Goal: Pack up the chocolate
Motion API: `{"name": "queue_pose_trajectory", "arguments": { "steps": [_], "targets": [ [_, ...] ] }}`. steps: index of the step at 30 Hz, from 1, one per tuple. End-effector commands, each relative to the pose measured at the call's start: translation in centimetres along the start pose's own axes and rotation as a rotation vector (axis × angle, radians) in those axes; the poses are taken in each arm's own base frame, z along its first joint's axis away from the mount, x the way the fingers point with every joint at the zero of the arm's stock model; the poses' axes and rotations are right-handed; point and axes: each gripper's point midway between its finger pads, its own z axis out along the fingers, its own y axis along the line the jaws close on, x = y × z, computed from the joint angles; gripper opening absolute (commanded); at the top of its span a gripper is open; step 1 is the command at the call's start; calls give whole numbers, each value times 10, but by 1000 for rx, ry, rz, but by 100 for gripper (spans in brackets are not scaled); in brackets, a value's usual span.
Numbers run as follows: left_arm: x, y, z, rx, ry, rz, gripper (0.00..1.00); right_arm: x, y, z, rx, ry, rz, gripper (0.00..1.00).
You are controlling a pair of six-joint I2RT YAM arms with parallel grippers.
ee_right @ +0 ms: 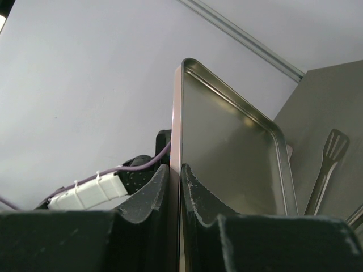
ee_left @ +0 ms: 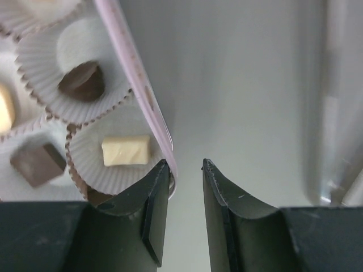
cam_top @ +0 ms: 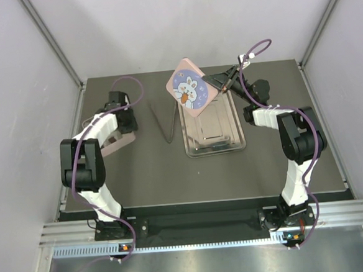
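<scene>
The chocolate lies in white paper cups inside the pink tin (ee_left: 136, 73): a dark brown piece (ee_left: 83, 82), a cream piece (ee_left: 125, 151) and a mid brown piece (ee_left: 37, 164). My left gripper (ee_left: 184, 165) is open at the tin's near corner, with the pink rim against the inner face of its left finger and a gap to the other. From above, the tin (cam_top: 116, 143) sits at the left under the left gripper (cam_top: 128, 126). My right gripper (cam_top: 214, 81) is shut on the edge of the rabbit lid (cam_top: 190, 87), held tilted in the air; the right wrist view shows the lid's metal underside (ee_right: 227, 153) clamped in that gripper (ee_right: 180, 167).
A steel tray (cam_top: 214, 140) lies in the middle of the dark table, below the raised lid. Metal tongs (cam_top: 162, 122) rest between the tin and the tray, and their end (ee_right: 326, 164) shows in the right wrist view. Grey walls close in three sides.
</scene>
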Motion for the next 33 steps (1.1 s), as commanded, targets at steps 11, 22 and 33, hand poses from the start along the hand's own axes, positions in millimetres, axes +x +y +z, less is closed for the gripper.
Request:
{"name": "queue_pose_trajectory", "arguments": {
  "steps": [11, 22, 33],
  "targets": [
    [-24, -77, -47, 248, -94, -39, 50, 2, 46, 17, -110, -9, -69, 0],
    [-80, -152, -148, 1034, -261, -150, 67, -4, 77, 34, -239, -105, 98, 0],
    [-83, -183, -178, 1389, -257, -175, 68, -8, 114, 46, -308, -114, 94, 0]
  ]
}}
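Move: The left gripper straddles the right wall of the chocolate box, whose middle lies about 7 cm left, 2 cm ahead and 2 cm below. The pink lid is some 23 cm right, 5 cm ahead and 22 cm above this hand; the tongs lie roughly 14 cm right, 2 cm ahead and 5 cm below. From the right gripper the lid's middle is about 5 cm left, 3 cm back and level; the tray is 1 cm left, 5 cm back and 27 cm below. Drag the box by its right wall a little farther right with the left gripper, then open the fingers, come free and lift about 18 cm while swinging right towards the lid's near left corner, rolling the left side down some 60 degrees and bringing the fingertips up from the table. Keep the lid pinched in the right gripper and carry it about 5 cm up and 4 cm left to meet the left. ##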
